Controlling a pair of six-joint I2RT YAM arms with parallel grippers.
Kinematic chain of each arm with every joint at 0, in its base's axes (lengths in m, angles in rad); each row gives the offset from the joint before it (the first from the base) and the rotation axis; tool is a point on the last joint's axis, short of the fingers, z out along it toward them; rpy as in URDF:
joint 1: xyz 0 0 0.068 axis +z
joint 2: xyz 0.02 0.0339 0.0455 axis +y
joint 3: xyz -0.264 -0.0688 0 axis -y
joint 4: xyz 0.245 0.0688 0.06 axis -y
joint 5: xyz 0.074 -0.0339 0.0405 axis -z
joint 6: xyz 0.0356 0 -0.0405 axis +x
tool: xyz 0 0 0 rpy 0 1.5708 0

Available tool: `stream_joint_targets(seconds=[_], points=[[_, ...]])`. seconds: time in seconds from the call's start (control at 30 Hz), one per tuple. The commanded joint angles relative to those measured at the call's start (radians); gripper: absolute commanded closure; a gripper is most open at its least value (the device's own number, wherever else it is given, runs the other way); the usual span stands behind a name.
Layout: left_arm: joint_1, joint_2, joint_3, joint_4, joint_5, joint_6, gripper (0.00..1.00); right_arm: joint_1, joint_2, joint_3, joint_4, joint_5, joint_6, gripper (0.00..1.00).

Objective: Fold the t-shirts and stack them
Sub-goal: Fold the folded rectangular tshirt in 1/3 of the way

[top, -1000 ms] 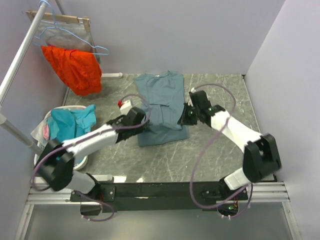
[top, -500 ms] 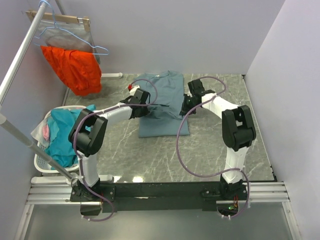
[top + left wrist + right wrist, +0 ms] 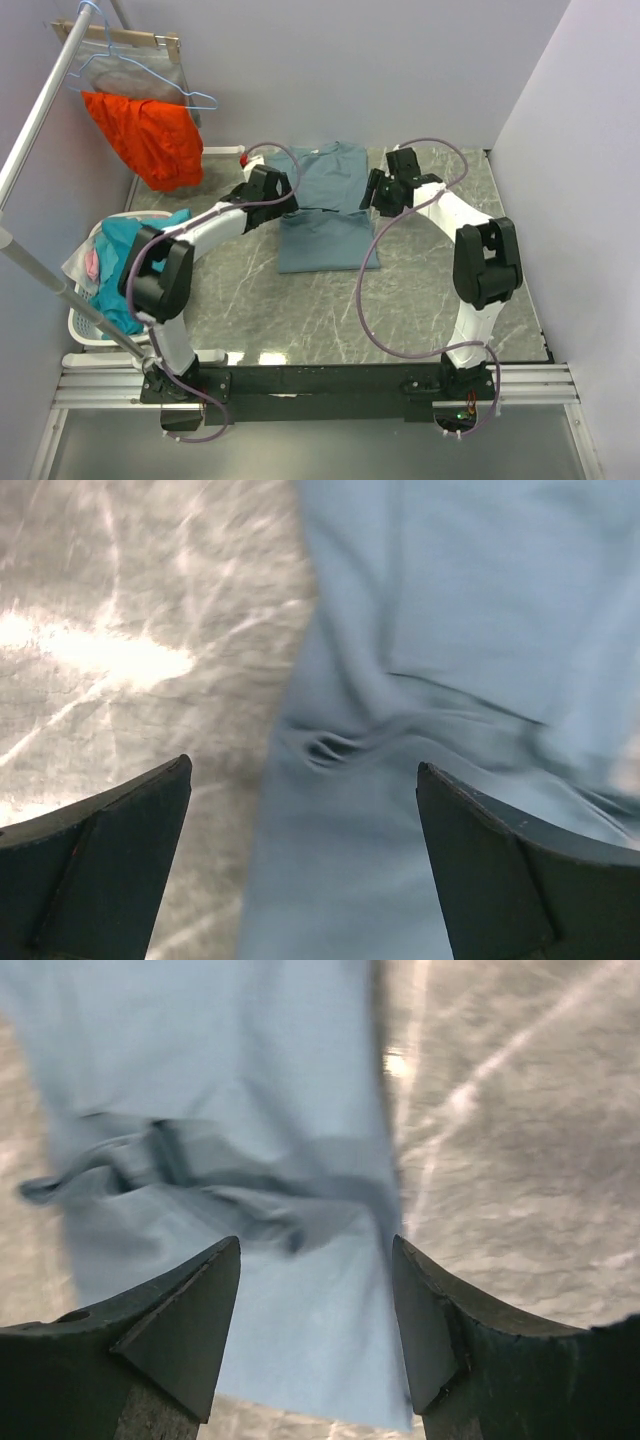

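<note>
A slate-blue t-shirt (image 3: 325,205) lies flat at the back middle of the marble table, folded into a narrow strip with a crosswise fold line halfway down. My left gripper (image 3: 272,190) hovers over its left edge and is open. In the left wrist view the shirt (image 3: 450,630) fills the right side, and the gripper (image 3: 302,766) has both marble and cloth below it, nothing between its fingers. My right gripper (image 3: 384,190) hangs over the right edge, also open. In the right wrist view it (image 3: 316,1242) stands above the shirt's (image 3: 230,1080) rumpled fold and holds nothing.
A bright orange garment (image 3: 145,135) hangs from a hanger on the rack at the back left. A white laundry basket (image 3: 85,325) with teal and pink clothes stands at the left edge. Walls close in the back and the right.
Both grippers moved toward the back wall along the shirt's two sides. They were shut on the cloth and have now opened and let it go. The shirt's near hem lies slightly farther back.
</note>
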Motion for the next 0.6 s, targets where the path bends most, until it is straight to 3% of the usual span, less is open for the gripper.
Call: stream_joint_targets(seconds=[0.0,0.3,0.57], points=[[-0.007,-0.118,-0.058,0.085,0.148,0.012,0.01,0.04,-0.054,-0.019,0.04,-0.086,-0.013,0.32],[-0.008,0.008,-0.079,0.219,0.447,0.001,0.03,0.078,0.049,0.013,0.047,-0.179,-0.013,0.32],[0.002,0.187,0.005,0.259,0.348,0.053,0.04,0.049,0.213,0.155,0.011,-0.059,-0.052,0.31]])
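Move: Below both open hands, some 5 cm down, runs the hem edge folded onto the shirt: its middle lies about 13 cm to the left hand's right and 13 cm to the right hand's left, about level with each. Each hand has its own hem corner just under it, about 1 cm ahead. From each hand, the middle of the near fold is some 14 cm back and the collar about 19 cm ahead, both 13 cm inward. Closing in on each other over the hem edge, the left hand arcs about 7 cm right, up over its corner and then down, while the right hand swings some 6 cm left with a smaller rise. Both ease back, then sink and edge forward, fingers staying open, tips down at the cloth; the left turns about 15 degrees clockwise and rolls left side down, the right about 10 counter-clockwise. ##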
